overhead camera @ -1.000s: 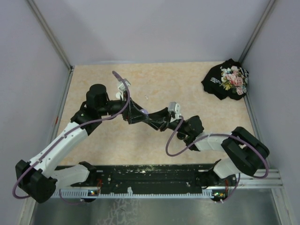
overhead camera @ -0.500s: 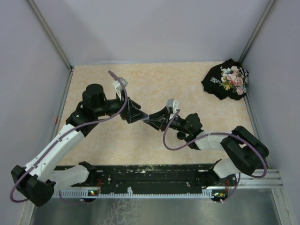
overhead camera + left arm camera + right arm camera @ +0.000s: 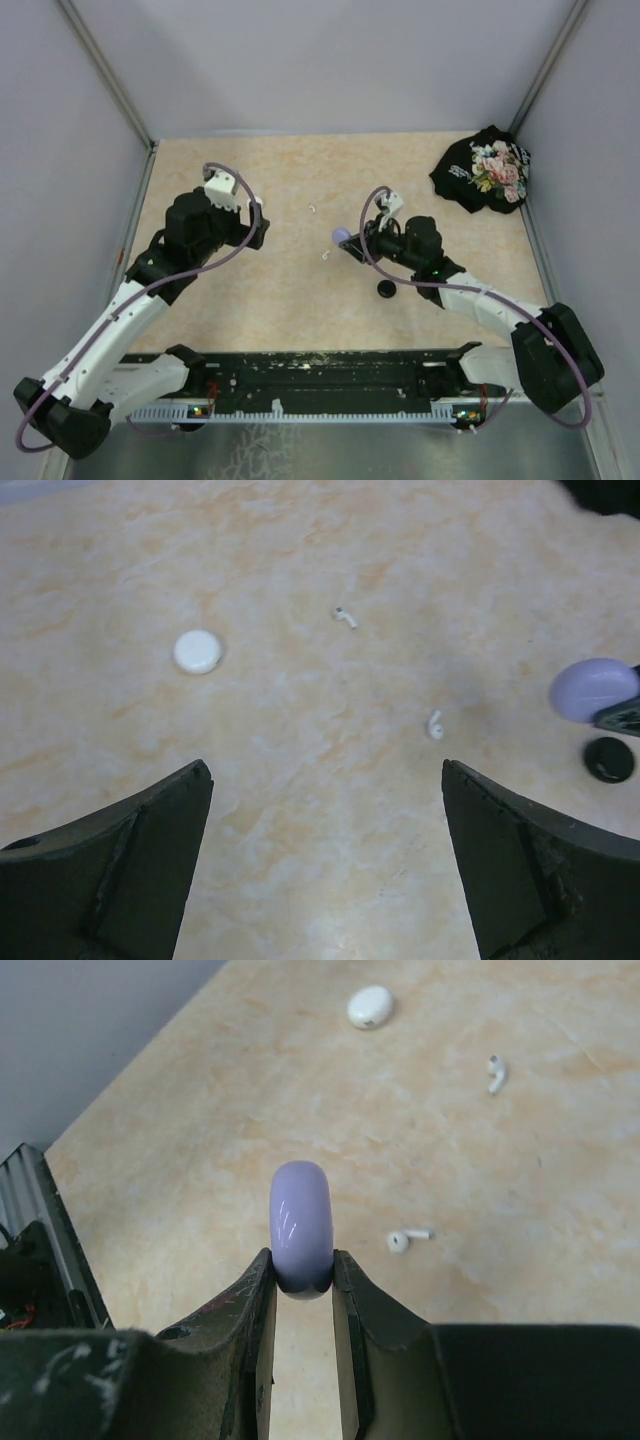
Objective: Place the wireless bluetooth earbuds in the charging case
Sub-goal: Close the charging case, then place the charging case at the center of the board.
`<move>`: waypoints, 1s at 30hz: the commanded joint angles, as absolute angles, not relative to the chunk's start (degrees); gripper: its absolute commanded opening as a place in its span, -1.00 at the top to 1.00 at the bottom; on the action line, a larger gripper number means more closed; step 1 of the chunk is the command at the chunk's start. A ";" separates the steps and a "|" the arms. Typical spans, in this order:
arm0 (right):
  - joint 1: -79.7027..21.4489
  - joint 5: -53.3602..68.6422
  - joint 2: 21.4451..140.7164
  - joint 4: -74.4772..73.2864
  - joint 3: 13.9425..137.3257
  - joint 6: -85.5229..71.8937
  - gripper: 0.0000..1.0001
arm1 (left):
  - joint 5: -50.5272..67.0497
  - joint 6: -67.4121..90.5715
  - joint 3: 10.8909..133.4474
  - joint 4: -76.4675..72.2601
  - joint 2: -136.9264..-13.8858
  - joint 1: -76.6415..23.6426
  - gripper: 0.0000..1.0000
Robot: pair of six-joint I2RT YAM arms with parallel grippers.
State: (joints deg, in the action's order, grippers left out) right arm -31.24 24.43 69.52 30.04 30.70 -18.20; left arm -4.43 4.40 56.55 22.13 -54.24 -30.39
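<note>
My right gripper [image 3: 302, 1260] is shut on a lavender round charging case [image 3: 302, 1225], held edge-up above the table; from above, the case [image 3: 341, 236] shows just left of that gripper [image 3: 349, 241]. Two white earbuds lie loose on the table, one [image 3: 408, 1238] close to the held case and one [image 3: 494, 1073] farther off. The left wrist view shows the same two earbuds, one [image 3: 345, 616] farther and one [image 3: 435, 725] nearer. My left gripper [image 3: 327, 770] is wide open over bare table, holding nothing, and stands to the left [image 3: 262, 230].
A white round case [image 3: 197, 651] lies ahead of the left gripper, also visible in the right wrist view [image 3: 370, 1006]. A black round case [image 3: 386, 289] sits near the right forearm. A dark floral cloth [image 3: 483, 170] lies at the back right corner. Walls enclose the table.
The two grippers, which met at the table's middle, have drawn apart. The left arm pulled back left and its jaws opened wide. The right gripper kept the lavender case and shifted right.
</note>
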 commanded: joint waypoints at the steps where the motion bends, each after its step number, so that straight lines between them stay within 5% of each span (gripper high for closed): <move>1: -27.53 21.81 65.56 14.91 33.65 -21.21 1.00 | -15.26 1.83 53.13 21.77 -52.98 -28.85 -1.00; 12: -11.13 28.08 67.56 1.00 32.74 -26.86 1.00 | -0.31 6.44 43.04 15.76 -49.38 -17.93 -1.00; 23: -9.45 28.49 79.45 2.25 33.58 -25.04 1.00 | 5.59 8.68 41.27 12.96 -47.54 -10.68 -1.00; 26: -9.37 28.19 80.76 1.70 33.66 -24.05 0.86 | 6.97 9.03 40.72 12.18 -47.61 -9.47 -1.00; 30: -9.35 26.19 80.27 -0.78 33.91 -22.95 0.44 | 6.73 10.71 40.80 12.26 -49.46 -8.48 -1.00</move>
State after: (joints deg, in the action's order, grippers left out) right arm -9.56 27.53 80.71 -0.14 31.24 -24.82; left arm 5.15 8.51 40.97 14.15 -48.42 -9.54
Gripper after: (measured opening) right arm 0.247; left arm 0.998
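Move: The purple charging case is already in the right hand's grip, clear of the table. The black round case near its landing spot lies about 13 cm to that hand's right, 6 cm back and some 17 cm below. The nearer white earbud is about 4 cm ahead, 7 cm left and 18 cm down. From the empty left hand, the black round case is roughly 37 cm right, 6 cm back and 26 cm below. The purple charging case, still pinched in the right fingers, is carried right about 12 cm while sinking, then straight down to a total drop of some 15 cm, ending just beyond the black round case. The wrist tips the fingers down about 45 degrees and swings some 20 degrees clockwise. The left hand, wide open and empty, draws off left about 8 cm and down. ##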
